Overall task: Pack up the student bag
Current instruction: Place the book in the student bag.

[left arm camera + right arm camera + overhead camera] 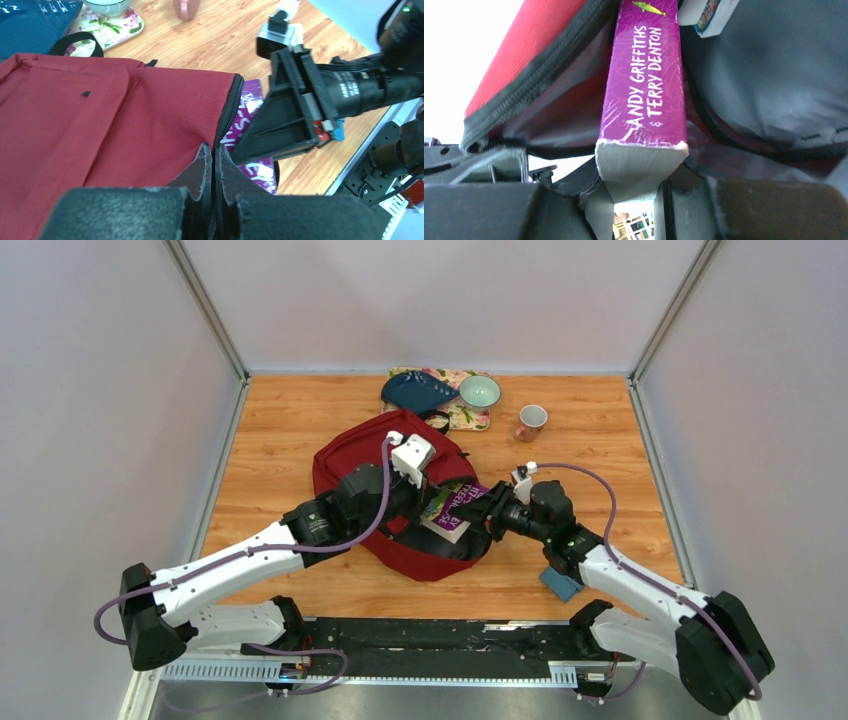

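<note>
The student bag, a large dark red backpack, lies in the middle of the table with its black-zippered mouth facing right. My left gripper is shut on the zipper edge of the bag and holds the upper flap. A purple book sticks partly into the opening. My right gripper is shut on the near end of this book, spine up, between the red flap and the grey lining. In the left wrist view one black right finger lies over the book.
A floral tray at the back holds a blue pouch and a pale green bowl. A pink mug stands to its right. A small blue item lies under the right arm. Another white-edged book sits inside the bag.
</note>
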Controlling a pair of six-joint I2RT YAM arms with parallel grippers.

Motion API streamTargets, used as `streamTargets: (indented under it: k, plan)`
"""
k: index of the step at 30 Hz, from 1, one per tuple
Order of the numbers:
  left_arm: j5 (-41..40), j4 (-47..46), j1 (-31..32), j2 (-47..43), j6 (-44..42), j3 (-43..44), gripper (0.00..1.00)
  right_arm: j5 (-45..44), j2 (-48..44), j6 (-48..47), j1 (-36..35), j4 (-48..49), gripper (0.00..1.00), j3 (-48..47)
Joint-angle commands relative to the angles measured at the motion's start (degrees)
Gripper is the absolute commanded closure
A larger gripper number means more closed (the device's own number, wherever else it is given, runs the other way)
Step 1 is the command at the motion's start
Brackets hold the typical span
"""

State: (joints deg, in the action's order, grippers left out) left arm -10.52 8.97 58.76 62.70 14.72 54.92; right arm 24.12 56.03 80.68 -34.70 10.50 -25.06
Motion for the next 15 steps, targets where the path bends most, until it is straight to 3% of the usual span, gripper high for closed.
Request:
streamTargets:
  k: [1, 7, 15]
  plan:
    - [3.23, -3.17, 0.21, -0.38, 1.89, 3.79, 1.0, -0.04, 5.3, 3.42, -0.28, 22.78, 1.0, -4.47]
    - [3.32, -3.52, 0.21, -1.0, 3.03, 3.18, 1.0, -5.21, 14.62, 3.17, -2.21, 31.76, 1.0, -5.44]
    - [1.56, -3.44, 0.21, -2.58, 5.84, 1.52, 1.0, -23.57, 27.01, -0.18, -10.11, 31.68, 1.0, -9.65]
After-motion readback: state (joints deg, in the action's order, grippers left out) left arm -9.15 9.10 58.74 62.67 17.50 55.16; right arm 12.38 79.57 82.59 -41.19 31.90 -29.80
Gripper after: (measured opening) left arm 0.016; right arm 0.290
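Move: The purple book is in my right hand, its far end already inside the bag's mouth. The middle of the red bag's inside is about 8 cm ahead of my right hand, 9 cm left and 10 cm below. The upper rim my left hand holds is some 2 cm ahead, 3 cm left and 8 cm above; the books already packed are roughly 8 cm ahead, 7 cm left and 8 below. From my left hand, that inside is about 6 cm ahead, 6 left and 18 below. With my left hand I keep the bag's upper rim pinched and held up, staying almost in place. Under it my right hand slides the purple book deeper into the bag, going forward and left about 5 cm each way, nearly level at first, then sinking some 3 cm as it goes on. My right fingers keep their hold on the spine, the wrist turning only slightly clockwise. ##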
